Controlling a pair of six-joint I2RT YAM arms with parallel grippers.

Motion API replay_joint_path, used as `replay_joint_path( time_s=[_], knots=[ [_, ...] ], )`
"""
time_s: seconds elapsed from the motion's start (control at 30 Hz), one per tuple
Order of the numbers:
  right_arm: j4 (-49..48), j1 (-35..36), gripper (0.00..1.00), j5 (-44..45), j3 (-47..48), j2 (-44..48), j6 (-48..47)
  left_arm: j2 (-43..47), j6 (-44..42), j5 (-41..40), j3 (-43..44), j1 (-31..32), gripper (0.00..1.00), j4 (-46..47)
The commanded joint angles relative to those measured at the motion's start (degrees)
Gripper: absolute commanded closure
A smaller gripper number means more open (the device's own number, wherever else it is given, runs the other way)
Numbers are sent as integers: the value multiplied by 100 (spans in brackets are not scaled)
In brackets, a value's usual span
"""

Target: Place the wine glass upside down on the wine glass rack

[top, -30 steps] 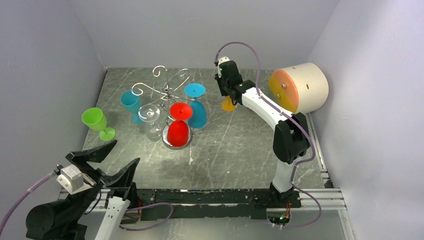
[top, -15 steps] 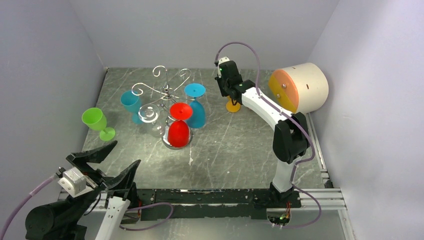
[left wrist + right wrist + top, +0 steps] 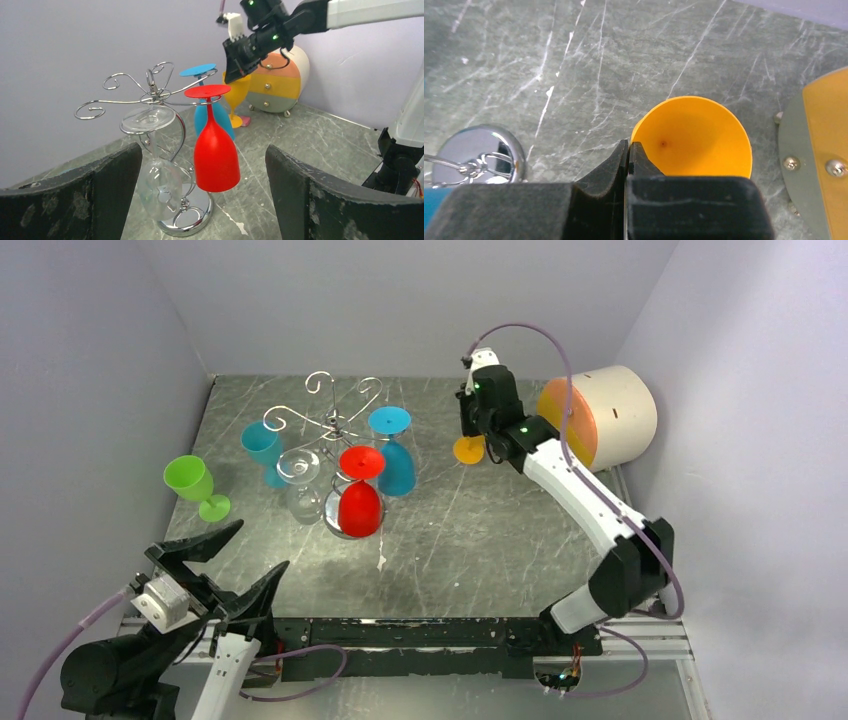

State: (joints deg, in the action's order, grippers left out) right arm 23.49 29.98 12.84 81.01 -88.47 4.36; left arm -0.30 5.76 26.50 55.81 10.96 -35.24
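The wine glass (image 3: 468,450) is orange and stands upright on the table at the back right; it also shows in the left wrist view (image 3: 239,92). My right gripper (image 3: 474,426) comes down from above and is shut on its rim, one finger inside the bowl (image 3: 696,135) and one outside. The wine glass rack (image 3: 338,424) is a silver wire stand with curled arms and a round shiny base (image 3: 192,222). My left gripper (image 3: 258,546) hangs open near the front left, facing the rack, with nothing between its fingers (image 3: 295,185).
On the rack hang a red glass (image 3: 358,506), a clear glass (image 3: 300,485) and a blue glass (image 3: 392,455). A teal glass (image 3: 262,445) and a green glass (image 3: 192,480) stand upright to the left. A round drawer cabinet (image 3: 605,415) sits at the back right.
My right gripper has shut on the orange glass's rim, and the right arm's elbow has swung out to the right. The left gripper barely moved.
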Motion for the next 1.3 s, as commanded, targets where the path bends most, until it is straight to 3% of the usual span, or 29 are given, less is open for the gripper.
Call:
replay_joint_path(
  time_s=[0.0,0.33,0.8,1.0,1.27],
  knots=[
    [135,-3,100,-7,-222,691,457,115,-172,271,-108,-94,3,212],
    [535,26,100,-872,-626,2192,1031,40,-675,581,-255,-127,3,317],
    [1508,26,100,-2401,-991,4302,1562,-67,-1388,1773,-675,-138,2,712],
    [1364,25,100,-3552,-1157,4746,1748,13,-1626,1835,-675,-138,2,914],
    [769,27,100,-5275,-1205,4738,2169,138,-1730,3070,-1177,-147,4,1440]
  ],
)
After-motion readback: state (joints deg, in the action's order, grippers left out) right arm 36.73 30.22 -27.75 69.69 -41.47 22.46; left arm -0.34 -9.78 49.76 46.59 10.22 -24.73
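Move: The yellow wine glass is already held by its rim in the right gripper, its middle roughly 3 cm right of that hand and 8 cm below. The open left gripper it is taken to is about 35 cm back, 31 cm left and 15 cm higher. Also from the right hand, the hung blue glass is 10 cm back and 13 cm left, the hung red one 19 cm back and 19 cm left. From the left hand, the yellow glass is some 35 cm ahead and 34 cm right. Draw the right gripper back about 26 cm towards the arms while lifting it some 14 cm, closing on the left gripper. Keep the rim pinched; roll the hand left side up and turn it counter-clockwise, each by roughly a third of a right angle, so the foot swings left. Shift the open left gripper slightly right and down, turning it clockwise and tipping its fingers up. ##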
